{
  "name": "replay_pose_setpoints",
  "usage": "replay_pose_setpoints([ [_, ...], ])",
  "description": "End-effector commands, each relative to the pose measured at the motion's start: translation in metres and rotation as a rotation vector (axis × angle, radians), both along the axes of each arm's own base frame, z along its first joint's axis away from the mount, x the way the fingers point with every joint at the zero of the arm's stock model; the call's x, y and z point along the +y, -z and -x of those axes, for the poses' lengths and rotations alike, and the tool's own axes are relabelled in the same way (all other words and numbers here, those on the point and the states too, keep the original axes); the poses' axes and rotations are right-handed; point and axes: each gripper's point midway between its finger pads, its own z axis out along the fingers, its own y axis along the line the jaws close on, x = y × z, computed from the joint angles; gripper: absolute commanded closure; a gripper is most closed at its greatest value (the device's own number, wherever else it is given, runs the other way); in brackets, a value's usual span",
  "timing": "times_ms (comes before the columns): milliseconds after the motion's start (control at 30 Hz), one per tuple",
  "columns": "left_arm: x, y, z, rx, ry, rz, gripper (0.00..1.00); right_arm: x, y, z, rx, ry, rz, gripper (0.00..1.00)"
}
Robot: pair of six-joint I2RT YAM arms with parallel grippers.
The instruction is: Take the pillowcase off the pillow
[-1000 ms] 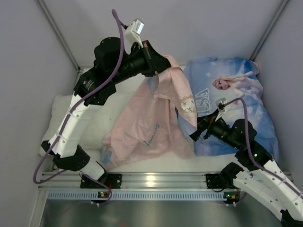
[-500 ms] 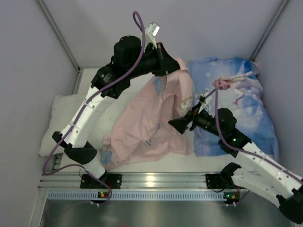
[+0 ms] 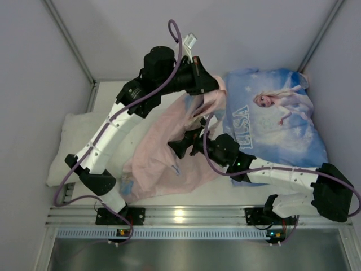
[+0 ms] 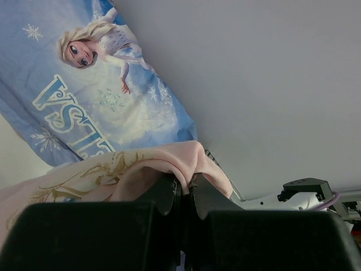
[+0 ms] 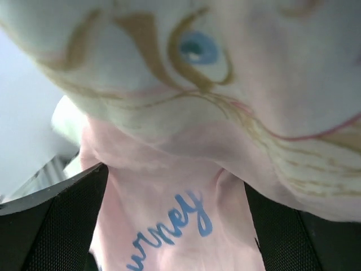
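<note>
The pillowcase [image 3: 161, 164] shows its pale pink face and hangs from my left gripper [image 3: 213, 86], draping down to the table in the middle. In the left wrist view my left gripper [image 4: 188, 179] is shut on a pink fold of the pillowcase [image 4: 141, 166]. The white pillow [image 3: 70, 138] lies at the left, its right part hidden under the pink fabric. My right gripper [image 3: 174, 149] is low against the draped fabric. In the right wrist view it [image 5: 175, 180] is open, its fingers wide apart, with the pillowcase [image 5: 180, 169] spread between them.
A second pillow clad in blue Elsa print [image 3: 282, 124] lies at the right, also in the left wrist view [image 4: 84, 96]. Grey walls close in the back and both sides. A metal rail [image 3: 180, 214] runs along the near edge.
My right arm has swung left from over the blue pillow to the pink fabric. My left gripper has moved right with the pillowcase still held.
</note>
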Motion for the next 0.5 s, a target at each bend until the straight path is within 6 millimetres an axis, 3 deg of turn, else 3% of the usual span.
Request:
replay_pose_setpoints([
  [0, 0.008, -0.034, 0.013, -0.070, 0.023, 0.092, 1.00, 0.001, -0.056, -0.029, -0.049, 0.206, -0.167, 0.04],
  [33, 0.009, -0.032, 0.014, -0.066, 0.022, 0.091, 1.00, 0.006, -0.042, -0.037, -0.016, 0.237, -0.128, 0.11],
  [133, 0.013, -0.027, 0.013, -0.051, 0.006, 0.084, 0.91, 0.002, -0.023, -0.054, 0.040, 0.368, -0.090, 0.58],
  [167, 0.016, -0.027, 0.011, -0.051, 0.000, 0.082, 0.85, -0.002, -0.019, -0.058, 0.049, 0.399, -0.086, 0.80],
  [233, 0.024, -0.026, 0.009, -0.051, -0.017, 0.079, 0.70, -0.013, -0.005, -0.064, 0.064, 0.474, -0.064, 1.00],
  [267, 0.033, -0.024, 0.004, -0.050, -0.042, 0.065, 0.52, -0.020, 0.003, -0.067, 0.076, 0.512, -0.051, 1.00],
  [333, 0.050, -0.023, -0.002, -0.053, -0.094, 0.043, 0.27, -0.042, 0.007, -0.076, 0.073, 0.606, -0.027, 1.00],
  [367, 0.067, -0.021, -0.017, -0.064, -0.180, 0.019, 0.18, -0.051, 0.007, -0.081, 0.068, 0.631, -0.020, 1.00],
  [400, 0.080, -0.010, -0.023, -0.038, -0.235, -0.027, 0.01, -0.067, 0.004, -0.091, 0.060, 0.672, -0.014, 1.00],
  [433, 0.095, -0.007, -0.029, -0.034, -0.295, -0.055, 0.01, -0.078, 0.004, -0.097, 0.061, 0.695, -0.001, 1.00],
  [467, 0.126, -0.006, -0.044, -0.052, -0.441, -0.100, 0.01, -0.100, 0.006, -0.110, 0.062, 0.746, 0.026, 1.00],
])
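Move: The left hand still grips the pillowcase's edge; the fold the right hand goes for hangs some 20 cm below it, about 13 cm to its left and roughly level fore and aft. From the open right hand that fold is about 5 cm ahead, 1 cm left, near its height. The bare pillow's middle lies about 30 cm left and 4 cm ahead, the Elsa pillow some 37 cm right and 13 cm ahead, both roughly 20 cm lower. The left fingers let go of the pillowcase's edge, sinking about 2 cm as they start to open wide, then the hand swings off some 6 cm left and 3 cm forward. Meanwhile the right hand pushes about 5 cm forward into the hanging fold, shuts its fingers to pinch the cloth, then goes on forward while veering right and slightly down, turning about 30 degrees clockwise in all. ##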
